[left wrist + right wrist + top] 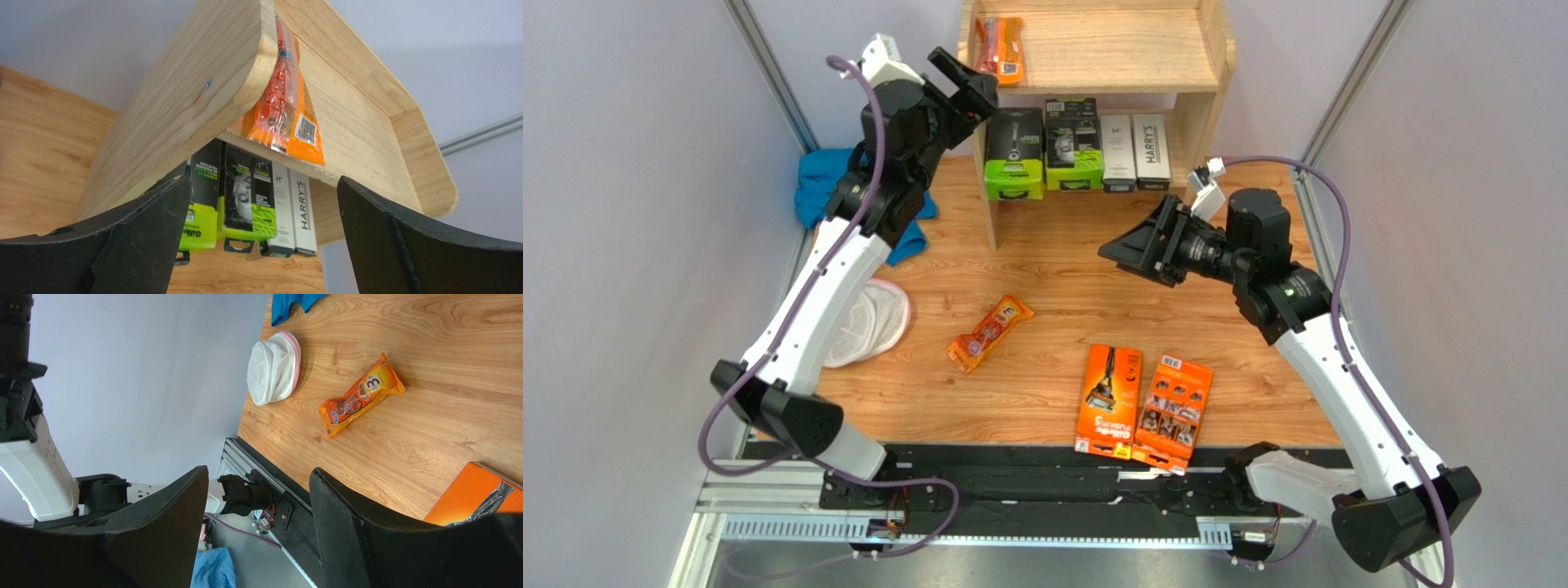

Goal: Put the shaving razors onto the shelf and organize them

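Observation:
The wooden shelf (1112, 49) stands at the back. One narrow orange blister pack (998, 49) lies on its top tier at the left. Two green-and-black packs (1014, 153) and two long white boxes (1134, 151) stand on the lower tier. My left gripper (967, 81) hangs open and empty just left of the top tier; the left wrist view shows the orange pack (285, 104) apart from my fingers (141, 236). A second orange blister pack (990, 332) and two flat orange boxes (1111, 399) lie on the table. My right gripper (1124, 249) is open and empty above the table.
A blue cloth (860, 196) lies left of the shelf, with white round mesh discs (867, 321) nearer the left arm. The right wrist view shows the discs (273, 367), the loose blister pack (362, 395) and the table's near edge rail (270, 478).

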{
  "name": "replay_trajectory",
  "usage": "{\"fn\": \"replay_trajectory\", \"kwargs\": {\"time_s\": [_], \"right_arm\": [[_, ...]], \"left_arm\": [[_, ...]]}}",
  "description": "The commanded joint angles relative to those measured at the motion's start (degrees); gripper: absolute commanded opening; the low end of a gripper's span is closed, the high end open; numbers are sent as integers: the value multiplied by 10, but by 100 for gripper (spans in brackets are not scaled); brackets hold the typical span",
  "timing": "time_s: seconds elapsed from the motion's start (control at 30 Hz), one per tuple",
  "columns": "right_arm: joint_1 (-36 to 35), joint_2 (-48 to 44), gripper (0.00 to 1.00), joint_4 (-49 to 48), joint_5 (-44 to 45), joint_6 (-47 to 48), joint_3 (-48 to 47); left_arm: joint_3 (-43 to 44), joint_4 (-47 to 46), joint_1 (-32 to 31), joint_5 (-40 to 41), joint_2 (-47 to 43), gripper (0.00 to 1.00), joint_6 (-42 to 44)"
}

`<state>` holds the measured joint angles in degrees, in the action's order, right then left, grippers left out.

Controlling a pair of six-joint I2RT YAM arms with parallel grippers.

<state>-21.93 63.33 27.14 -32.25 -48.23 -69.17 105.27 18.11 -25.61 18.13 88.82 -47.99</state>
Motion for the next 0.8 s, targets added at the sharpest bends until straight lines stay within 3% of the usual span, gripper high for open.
{"fn": "replay_trajectory", "kwargs": {"time_s": [0.0, 0.2, 0.33, 0.47, 0.6, 0.77], "right_arm": [[1, -31, 66, -9, 13, -5, 15], [1, -65, 68, -8, 20, -11, 64], [1, -94, 72, 3, 26, -6, 93], [1, -113, 80, 9, 30, 0, 118], [1, -134, 86, 21, 39, 6, 135], [1, -145, 91, 20, 42, 2, 156]], "left_arm": [[-48, -1, 2, -6, -86, 99, 13], [-199, 32, 2, -33, -228, 99, 49], [-298, 61, 3, -112, -313, 99, 156], [-386, 128, 3, -210, -346, 99, 203], [-456, 150, 3, -217, -376, 99, 256], [-474, 172, 3, -254, -357, 99, 295]]}}
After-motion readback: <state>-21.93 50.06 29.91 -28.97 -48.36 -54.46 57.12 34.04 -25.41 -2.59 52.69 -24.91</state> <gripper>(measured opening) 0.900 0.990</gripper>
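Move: Back from the left hand by about 18 cm, barely left of it and some 45 cm below, lies the last orange razor bag on the table. The white mesh bag is about 25 cm left of that razor bag, and the shelved bags are about 11 cm ahead of the left hand and 5 cm right. From the right hand, the orange razor box lies some 11 cm back, 1 cm right and 32 cm below; the second box is 12 cm farther right and 2 cm farther back. Pulling back nearly 20 cm from the upper shelf and drifting left a little, the empty left hand first travels almost level, then drops over 20 cm towards the remaining razor bag. Its wrist tips the fingers down, turns them clockwise and rolls the left side up, fingers still wide open. The right hand sinks about 5 cm and draws back towards the razor box, opening wider. ##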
